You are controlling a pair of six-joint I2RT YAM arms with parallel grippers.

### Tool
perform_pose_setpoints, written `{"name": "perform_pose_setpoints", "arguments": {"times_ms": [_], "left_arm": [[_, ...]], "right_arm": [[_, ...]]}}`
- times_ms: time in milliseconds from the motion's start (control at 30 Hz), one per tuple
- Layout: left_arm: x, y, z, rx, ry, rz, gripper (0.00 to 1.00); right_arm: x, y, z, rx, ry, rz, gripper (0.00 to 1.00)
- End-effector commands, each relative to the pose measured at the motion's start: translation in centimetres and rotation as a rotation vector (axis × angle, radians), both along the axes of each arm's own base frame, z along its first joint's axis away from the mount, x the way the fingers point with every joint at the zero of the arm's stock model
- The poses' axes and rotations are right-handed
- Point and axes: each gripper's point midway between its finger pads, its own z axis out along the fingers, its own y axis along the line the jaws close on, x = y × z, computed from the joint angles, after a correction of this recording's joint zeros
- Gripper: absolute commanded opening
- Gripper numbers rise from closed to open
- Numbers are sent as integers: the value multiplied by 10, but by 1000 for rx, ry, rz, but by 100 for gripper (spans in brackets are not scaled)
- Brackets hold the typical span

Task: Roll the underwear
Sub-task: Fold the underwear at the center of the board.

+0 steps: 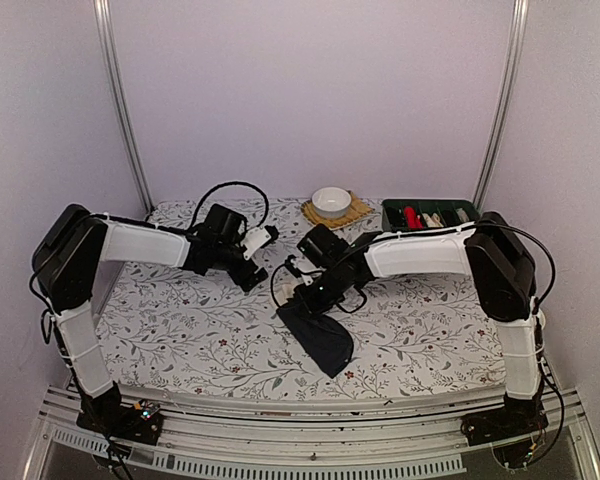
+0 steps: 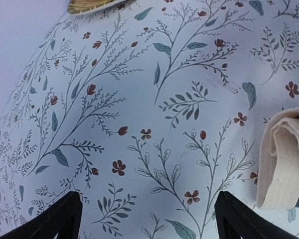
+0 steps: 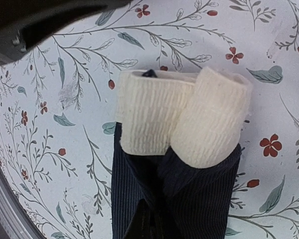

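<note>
The underwear [image 3: 179,189] is dark ribbed cloth with two cream ribbed ends [image 3: 189,114]. In the right wrist view it fills the lower middle, bunched where my right gripper's jaws meet, and the fingers' dark tips show over the cloth. From above, my right gripper [image 1: 302,292] is shut on the upper end of the underwear [image 1: 322,338], which trails toward the near edge of the table. My left gripper [image 2: 149,219] is open over bare tablecloth, nothing between its black fingertips [image 2: 65,214]. It hovers just left of the right one [image 1: 252,275]. A cream end [image 2: 284,159] shows at its view's right edge.
A white bowl [image 1: 331,200] sits on a woven yellow mat [image 1: 352,213] at the back middle; the mat's edge [image 2: 89,5] also shows in the left wrist view. A green tray [image 1: 392,214] with several small items stands at the back right. Floral cloth [image 1: 180,330] covers the table.
</note>
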Motion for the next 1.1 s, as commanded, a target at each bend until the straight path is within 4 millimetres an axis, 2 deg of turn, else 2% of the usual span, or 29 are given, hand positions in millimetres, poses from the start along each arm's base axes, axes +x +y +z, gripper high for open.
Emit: {"name": "perform_pose_setpoints", "arguments": {"times_ms": [0,200,600,767,833,1067], "left_arm": [[15,9,3,-32,16,47,95],[23,5,14,-67,12,31,96],[11,-37,33,-170,87,-131,95],[-4,-61,29,-193,153,-196,95],[-8,-69,14,-192,202,-208,95],[-19,-83,-1,-194,312,-227,90]], "right_arm": [[-4,4,-15,-53,-10,13,2],[-10,9,-23,-79,-24,29,2],[-7,13,-26,-103,-41,22,6],[-7,13,-28,-113,-44,23,6],[-6,13,-28,-114,-47,20,6],[-5,12,-24,-118,-58,17,6]]}}
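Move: My right fingers, shut on the navy cloth, have the cream waistband about 8 cm ahead and 4 cm to the left, 2 cm lower. From my open left hand, that waistband lies some 8 cm to the right, about 2 cm back and 4 cm below; the middle of the navy body is around 16 cm right and 19 cm back, and the wicker tray with the bowl roughly 35 cm ahead and 20 cm right. With my left hand still wide open, I drift a couple of centimetres forward and left while rising, then sweep about 7 cm right over the table towards the waistband, rising further before sinking, the wrist tipping down and turning about 10 degrees clockwise. My right hand lowers its pinched navy cloth some 2 cm, shifting slightly back, then nearly stays and keeps the cloth between its fingers. ##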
